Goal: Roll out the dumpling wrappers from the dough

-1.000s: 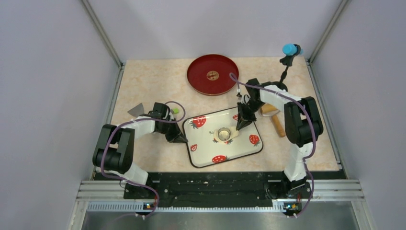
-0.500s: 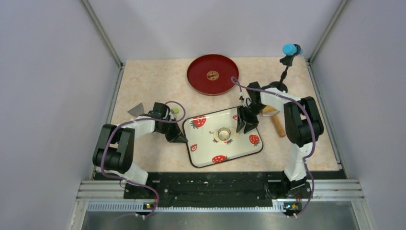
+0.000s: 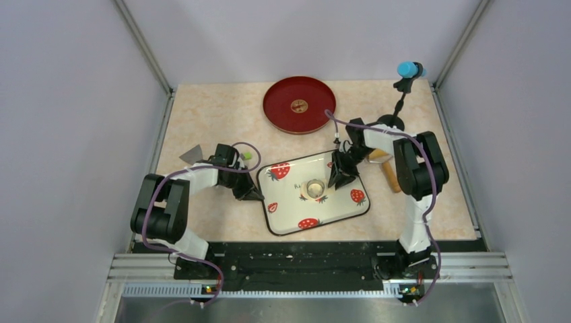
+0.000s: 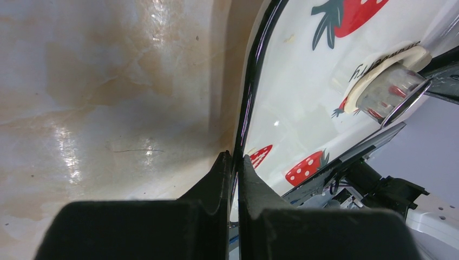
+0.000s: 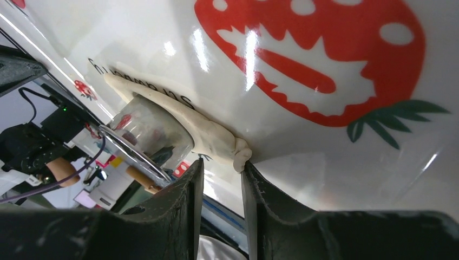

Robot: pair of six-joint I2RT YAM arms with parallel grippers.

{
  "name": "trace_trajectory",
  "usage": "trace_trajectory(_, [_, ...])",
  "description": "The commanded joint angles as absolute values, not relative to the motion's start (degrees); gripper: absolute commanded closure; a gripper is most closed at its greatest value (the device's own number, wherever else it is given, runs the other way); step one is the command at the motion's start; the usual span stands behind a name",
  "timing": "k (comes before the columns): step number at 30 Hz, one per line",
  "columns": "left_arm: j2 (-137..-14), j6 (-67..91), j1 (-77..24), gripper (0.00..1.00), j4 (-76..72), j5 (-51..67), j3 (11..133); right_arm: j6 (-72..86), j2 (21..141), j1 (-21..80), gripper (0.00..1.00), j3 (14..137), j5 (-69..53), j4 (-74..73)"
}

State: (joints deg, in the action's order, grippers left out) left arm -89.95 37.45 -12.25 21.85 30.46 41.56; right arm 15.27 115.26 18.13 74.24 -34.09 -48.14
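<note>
The dough point(image 3: 324, 189) lies as a thin cream sheet on the strawberry tray point(image 3: 343, 208), under a small metal ring point(image 3: 314, 187). In the right wrist view the dough point(image 5: 184, 116) ends in a small folded lump just beyond my right gripper point(image 5: 223, 163). That gripper is open, with the lump touching the tip of one finger point(image 5: 254, 179). From above, the right gripper point(image 3: 334, 180) sits just right of the ring. My left gripper point(image 4: 234, 162) is shut on the tray's black left rim point(image 4: 250, 97). The dumpling wrappers are hidden; I can see inside the ring point(image 5: 149, 130).
A red round plate point(image 3: 299, 105) sits at the back of the table. A wooden roller point(image 3: 389, 173) lies right of the tray behind the right arm. A grey metal scraper point(image 3: 193, 155) lies at the left. A blue-capped stand point(image 3: 407, 69) rises at the back right.
The right gripper was shut beside the ring, then opened wide and drew back, and now stands narrower at the dough's edge. The left gripper has kept its hold on the tray rim.
</note>
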Motion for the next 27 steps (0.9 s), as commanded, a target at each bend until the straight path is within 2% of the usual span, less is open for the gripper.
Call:
trace_trajectory(1, [-92.5, 36.6, -12.4, 1.0, 21.4, 25.8, 41.0, 14.0, 119.8, 18.1, 0.7, 75.2, -29.5, -43.7])
trace_trajectory(13, [-92.5, 36.8, -12.4, 1.0, 21.4, 26.0, 41.2, 13.0, 123.4, 19.0, 0.81, 78.1, -28.7, -43.5])
trace_trajectory(18, [-92.3, 36.9, -12.4, 1.0, 21.5, 26.1, 41.1, 11.8, 123.4, 19.1, 0.9, 78.4, -29.1, -43.4])
trace_trajectory(27, [-92.2, 36.7, -12.4, 1.0, 22.1, 25.0, 40.8, 10.7, 116.3, 19.0, 0.96, 78.8, -29.7, -43.5])
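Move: The dough's right edge, already a small raised lump, lies practically at the right hand's open fingertips, about 1 cm to the left and 1 cm below the hand point. The ring cutter stands about 4 cm left of that hand and 1 cm back; the tray's right strawberry print is some 7 cm right and 3 cm back, the roller about 12 cm right and 8 cm ahead. From the left hand, the dough edge is about 18 cm right and 3 cm ahead. The right fingers close from about a third open to nearly shut, pinching the lumpy right edge of the dough just beside the ring cutter. The hand itself hardly travels, easing about half a centimetre forward and down while turning some 5 degrees counter-clockwise. The left hand stays still, its closed fingers kept on the tray's left rim. ##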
